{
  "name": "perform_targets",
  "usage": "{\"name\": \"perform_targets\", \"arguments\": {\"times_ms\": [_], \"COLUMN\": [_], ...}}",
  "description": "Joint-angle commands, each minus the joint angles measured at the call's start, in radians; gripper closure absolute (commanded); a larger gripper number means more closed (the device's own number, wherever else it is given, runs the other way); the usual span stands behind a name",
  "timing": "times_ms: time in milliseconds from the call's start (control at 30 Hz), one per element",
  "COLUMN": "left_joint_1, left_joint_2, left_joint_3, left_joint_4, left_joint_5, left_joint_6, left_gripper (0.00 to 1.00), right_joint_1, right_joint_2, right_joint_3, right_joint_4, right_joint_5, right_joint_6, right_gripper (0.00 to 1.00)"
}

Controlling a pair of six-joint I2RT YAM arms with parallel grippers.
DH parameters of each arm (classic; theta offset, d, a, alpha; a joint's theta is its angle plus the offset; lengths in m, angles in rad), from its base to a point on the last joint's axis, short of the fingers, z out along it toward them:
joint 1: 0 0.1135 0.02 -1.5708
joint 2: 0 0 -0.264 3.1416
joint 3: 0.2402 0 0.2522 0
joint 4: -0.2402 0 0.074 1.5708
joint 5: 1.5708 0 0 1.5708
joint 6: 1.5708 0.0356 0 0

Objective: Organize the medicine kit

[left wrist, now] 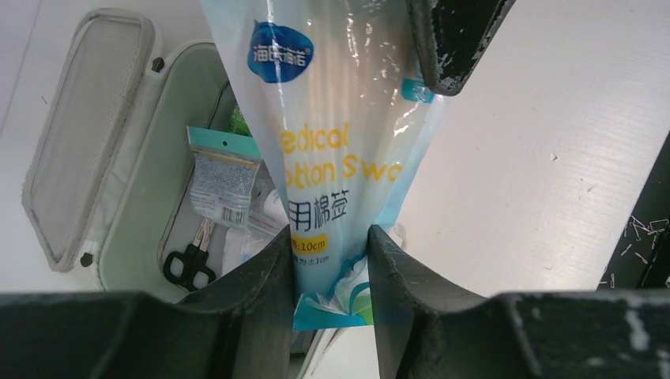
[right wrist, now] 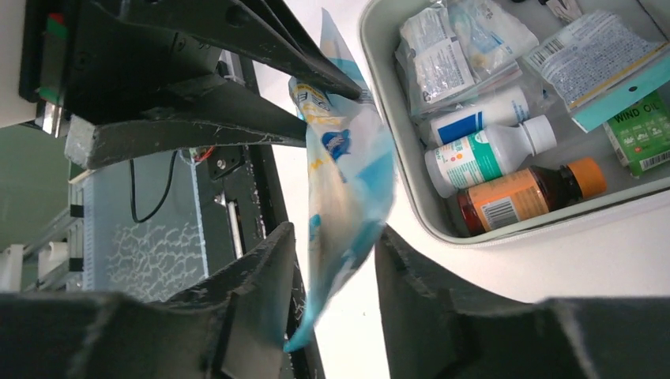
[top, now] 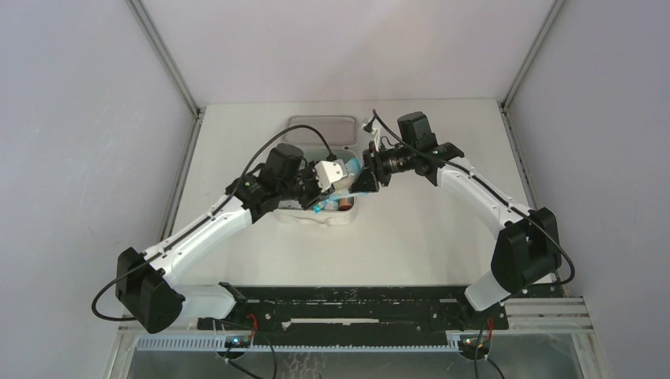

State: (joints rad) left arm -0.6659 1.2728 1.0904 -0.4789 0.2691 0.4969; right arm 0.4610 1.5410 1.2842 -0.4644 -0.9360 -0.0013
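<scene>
The medicine kit (top: 341, 219) lies open mid-table, its white case (right wrist: 393, 150) full and its mesh lid (left wrist: 87, 134) folded back. A blue-and-white cotton swab packet (left wrist: 340, 158) hangs in the air beside the case. My left gripper (left wrist: 330, 237) is shut on one end of it. My right gripper (right wrist: 336, 237) has its jaws round the packet's (right wrist: 351, 170) other end: one finger touches the packet and a small gap shows at the other. In the top view both grippers (top: 336, 175) (top: 365, 180) meet over the case's right side.
Inside the case lie black scissors (left wrist: 188, 264), a white bottle (right wrist: 482, 154), an orange-labelled brown bottle (right wrist: 525, 193), a green box (right wrist: 636, 138) and sealed sachets (right wrist: 442, 59). Bare white table (left wrist: 545, 158) spreads to the case's right. The black base rail (top: 348, 304) runs along the near edge.
</scene>
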Motion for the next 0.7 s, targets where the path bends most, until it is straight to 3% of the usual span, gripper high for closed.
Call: {"name": "perform_targets", "arguments": {"times_ms": [0, 233, 433, 600, 667], "left_joint_1": [-0.009, -0.01, -0.008, 0.033, 0.076], "left_joint_2": [-0.026, -0.033, -0.047, -0.06, -0.069], "left_joint_3": [0.032, 0.014, 0.015, 0.015, 0.008], "left_joint_4": [0.059, 0.077, 0.077, 0.099, 0.136], "left_joint_5": [-0.034, -0.046, -0.084, -0.097, -0.079], "left_joint_6": [-0.001, 0.004, -0.004, -0.034, -0.067], "left_gripper": [0.58, 0.52, 0.28, 0.02, 0.0], "right_joint_1": [0.004, -0.011, -0.063, -0.117, -0.14], "right_joint_2": [0.003, 0.018, 0.003, -0.039, -0.063], "right_joint_3": [0.05, 0.07, 0.07, 0.056, 0.039], "right_joint_4": [0.053, 0.052, 0.017, -0.047, -0.063], "right_joint_5": [-0.014, -0.016, -0.01, 0.022, 0.033], "right_joint_6": [0.023, 0.034, -0.018, -0.119, -0.152], "right_gripper": [0.62, 0.82, 0.97, 1.0, 1.0]}}
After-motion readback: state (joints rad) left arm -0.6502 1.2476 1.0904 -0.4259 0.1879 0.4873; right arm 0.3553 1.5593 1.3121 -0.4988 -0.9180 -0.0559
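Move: The cotton swab bag, still pinched at one end by the left hand, has its middle about 6 cm right of that hand, 1 cm ahead and level with it. From the right hand the bag's middle is some 5 cm left and 1 cm back, its near end between the open fingers. The open kit's middle lies roughly 9 cm ahead, 12 cm left and 18 cm below the right hand; the brown bottle is 3 cm ahead, 4 cm left, 18 cm down. The swab bag changes hands in the air: the right fingers, half open around its near end, close and pinch it while that hand barely shifts; the left fingers then spread wide and let go of the other end. The right hand draws the bag some 5 cm forward and to the right, while the left eases about 2 cm forward and almost as much up. ##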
